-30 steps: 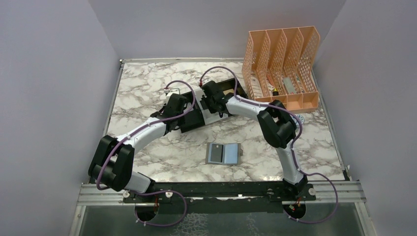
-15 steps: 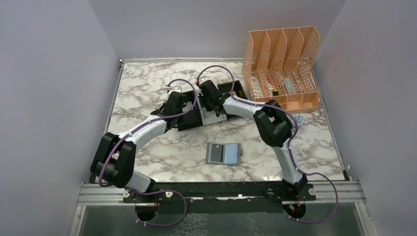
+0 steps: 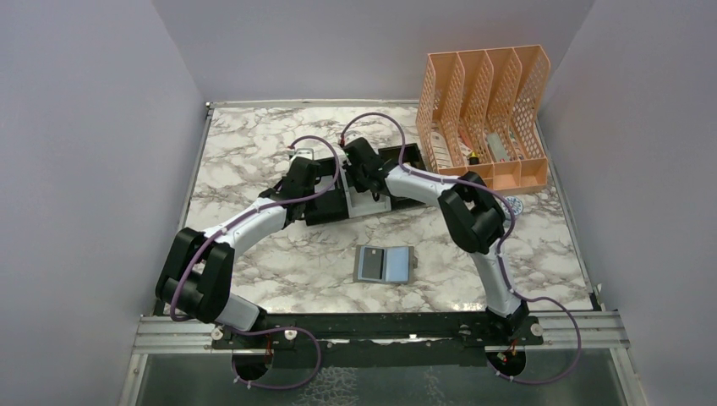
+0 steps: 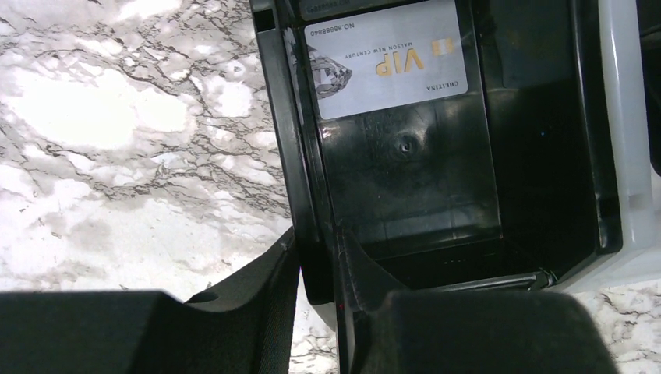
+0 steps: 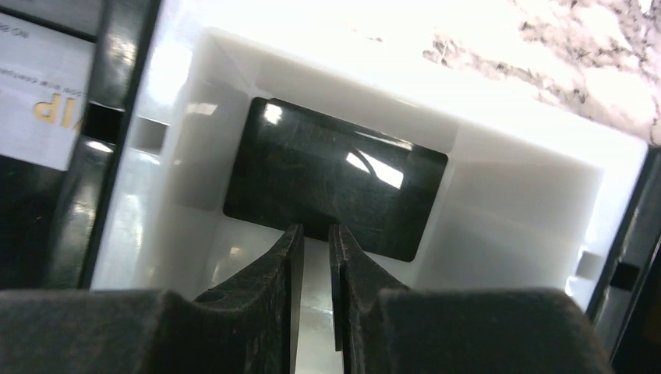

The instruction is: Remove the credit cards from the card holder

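The card holder (image 3: 385, 264) lies open and flat on the marble near the front, apart from both arms. A white VIP credit card (image 4: 387, 58) lies in the left black compartment of a black-and-white tray (image 3: 406, 156). A black card (image 5: 335, 187) lies flat in the tray's white middle compartment (image 5: 507, 195). My left gripper (image 4: 316, 241) is shut on the tray's left black wall (image 4: 284, 117). My right gripper (image 5: 315, 234) hovers in the white compartment with its tips at the black card's near edge. Its jaws stand a narrow slit apart with nothing between them.
A peach mesh file rack (image 3: 486, 110) holding small items stands at the back right. A small round patterned object (image 3: 516, 205) lies beside the right arm. Grey walls close in the table on both sides and at the back.
The left jaws have closed onto the tray wall. The tray and both grippers have barely moved. The card holder has not moved.
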Robot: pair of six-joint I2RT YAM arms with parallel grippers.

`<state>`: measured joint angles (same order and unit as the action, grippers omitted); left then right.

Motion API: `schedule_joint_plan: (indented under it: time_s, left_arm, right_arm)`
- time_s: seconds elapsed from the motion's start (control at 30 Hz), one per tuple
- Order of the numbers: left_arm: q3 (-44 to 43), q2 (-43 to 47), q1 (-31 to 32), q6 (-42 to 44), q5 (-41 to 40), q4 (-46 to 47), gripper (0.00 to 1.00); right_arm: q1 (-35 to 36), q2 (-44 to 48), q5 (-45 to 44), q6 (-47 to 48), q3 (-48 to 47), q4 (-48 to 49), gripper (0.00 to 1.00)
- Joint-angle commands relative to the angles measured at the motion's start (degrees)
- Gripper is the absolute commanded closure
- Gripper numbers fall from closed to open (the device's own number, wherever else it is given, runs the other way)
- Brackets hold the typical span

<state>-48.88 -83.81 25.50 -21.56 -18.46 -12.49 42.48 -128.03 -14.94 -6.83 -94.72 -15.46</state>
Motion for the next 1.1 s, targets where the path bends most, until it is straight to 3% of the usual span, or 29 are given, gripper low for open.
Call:
schedule_joint_plan:
  time_s: [0.0, 0.2, 0.33, 0.53, 0.8, 1.07]
  left_arm:
    - [-1.15, 1.34, 0.36, -0.38, 3.51, -1.75, 0.67]
    - [-1.19, 4.95, 0.39, -1.93, 3.76, -2.18, 0.47]
    - [-1.69, 7.38, 0.35, -2.73, 3.77, -4.46, 0.43]
    - [2.72, 16.73, 0.35, -5.95, 9.18, -2.92, 0.29]
    - [12.79, 27.26, 0.36, -12.17, 22.40, 1.84, 0.24]
    - [20.93, 29.31, 0.50, -19.40, 33.84, 10.09, 0.22]
  right_arm:
    - [0.15, 6.36, 5.24, -1.42, 1.93, -0.57, 0.79]
    - [0.15, 13.90, 8.44, -0.90, 5.33, 0.33, 0.73]
    - [0.15, 17.97, 7.36, -2.31, 7.12, -2.97, 0.69]
    - [0.19, 32.68, 8.07, -7.39, 22.95, 3.36, 0.55]
    - [0.15, 51.49, 18.70, -19.16, 46.64, 11.69, 0.52]
    - [0.15, 54.76, 28.72, -32.92, 58.56, 17.74, 0.57]
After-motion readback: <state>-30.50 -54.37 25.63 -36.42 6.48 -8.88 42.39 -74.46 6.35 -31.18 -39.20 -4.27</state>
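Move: The open card holder lies about 26 cm back and 7 cm to the right of the right hand, on the table some 2 cm lower. The black card is about 2 cm ahead of that hand in the white bin, the gold card 4 cm ahead and 12 cm right. From the left hand, on the tray's left wall, the holder is about 20 cm back, 25 cm right and 4 cm down; the white card is 7 cm ahead, 5 cm right. Left fingers open off the tray wall; the right hand rises 11 cm, then sweeps back 20 towards the holder. ##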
